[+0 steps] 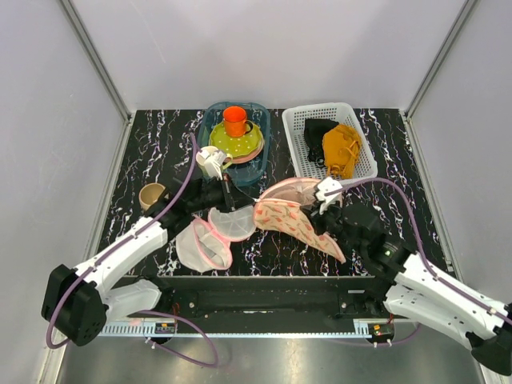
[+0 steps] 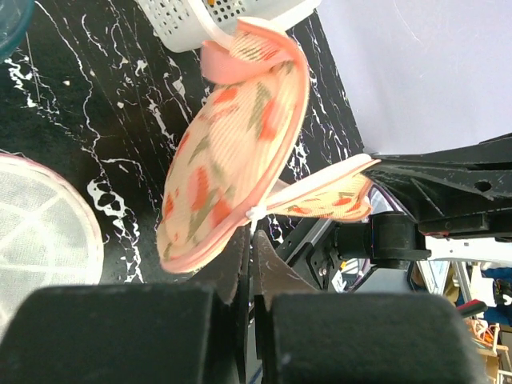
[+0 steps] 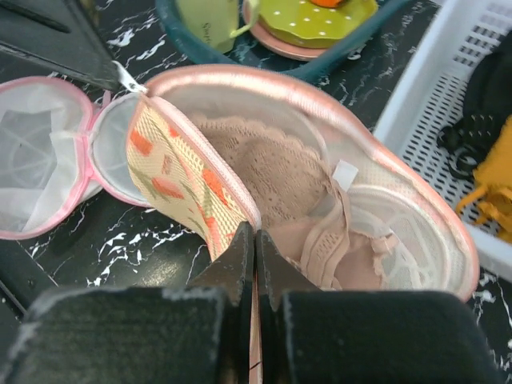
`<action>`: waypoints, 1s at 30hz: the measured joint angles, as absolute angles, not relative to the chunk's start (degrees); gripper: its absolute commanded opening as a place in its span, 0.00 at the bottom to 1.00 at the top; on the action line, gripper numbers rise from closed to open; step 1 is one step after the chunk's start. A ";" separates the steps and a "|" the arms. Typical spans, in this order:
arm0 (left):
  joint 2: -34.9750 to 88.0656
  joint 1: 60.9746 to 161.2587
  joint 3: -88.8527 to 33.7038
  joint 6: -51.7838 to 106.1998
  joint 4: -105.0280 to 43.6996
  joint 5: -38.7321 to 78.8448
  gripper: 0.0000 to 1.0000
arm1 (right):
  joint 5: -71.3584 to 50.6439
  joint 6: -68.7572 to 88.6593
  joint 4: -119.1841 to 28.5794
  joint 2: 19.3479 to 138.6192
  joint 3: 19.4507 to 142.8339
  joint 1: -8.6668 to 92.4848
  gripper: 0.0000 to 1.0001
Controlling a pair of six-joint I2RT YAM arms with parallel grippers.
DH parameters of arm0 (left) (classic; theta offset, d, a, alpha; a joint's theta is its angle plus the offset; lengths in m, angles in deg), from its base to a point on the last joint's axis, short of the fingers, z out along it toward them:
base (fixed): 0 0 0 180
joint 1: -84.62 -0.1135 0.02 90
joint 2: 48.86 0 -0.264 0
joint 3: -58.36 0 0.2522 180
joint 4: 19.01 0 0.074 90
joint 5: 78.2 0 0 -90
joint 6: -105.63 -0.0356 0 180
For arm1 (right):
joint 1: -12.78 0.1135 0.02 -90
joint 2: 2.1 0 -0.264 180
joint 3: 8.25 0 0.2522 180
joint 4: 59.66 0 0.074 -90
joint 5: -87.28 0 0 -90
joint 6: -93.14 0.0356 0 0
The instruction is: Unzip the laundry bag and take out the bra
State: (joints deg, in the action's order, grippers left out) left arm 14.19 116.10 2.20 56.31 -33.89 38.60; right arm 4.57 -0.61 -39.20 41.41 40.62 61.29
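The laundry bag (image 1: 290, 212) lies at the table's middle, unzipped, its printed peach flap (image 3: 176, 176) lifted away from the other half. Inside, on the white mesh dome, rests the pale pinkish-beige bra (image 3: 280, 172) with a small white tag (image 3: 346, 174). My left gripper (image 2: 254, 234) is shut on the bag's white zip pull (image 2: 256, 213) at the bag's left end (image 1: 240, 200). My right gripper (image 3: 256, 238) is shut on the flap's pink zip edge, right beside the bra, at the bag's near right side (image 1: 318, 214).
A round white mesh pouch with pink rim (image 1: 210, 238) lies open just left of the bag. Behind stand a blue bin (image 1: 258, 164) of dishes, a white basket (image 1: 300, 156) holding black and mustard garments, a white mug (image 1: 210, 162) and a beige cup (image 1: 152, 194).
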 measured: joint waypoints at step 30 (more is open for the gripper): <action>15.54 108.67 23.62 64.36 -25.74 38.95 0.00 | 3.06 15.58 -40.29 33.82 32.64 61.38 0.00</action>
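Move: The left hand pinches the laundry bag's zip pull and the right pinches the opened zip edge, both well above the table. The bra lies in the bag, about 5 cm ahead, 14 cm right and 7 cm below the left hand; from the right hand it is some 6 cm ahead, 2 cm left and 7 cm down. The flat mesh cover lies about 3 cm ahead, 7 cm left and 17 cm below the left hand. The white basket is roughly 29 cm ahead of the right hand, 8 cm right and 14 cm below. Down beside the mesh cover goes the left hand, about 13 cm, easing some 5 cm left away from the bag and tipping its shut fingers some 20 degrees downward; by the end they are clear of the zip pull. The right hand keeps its pinch on the zip edge, draws right, then swings back left while sinking and pulling back a little. ##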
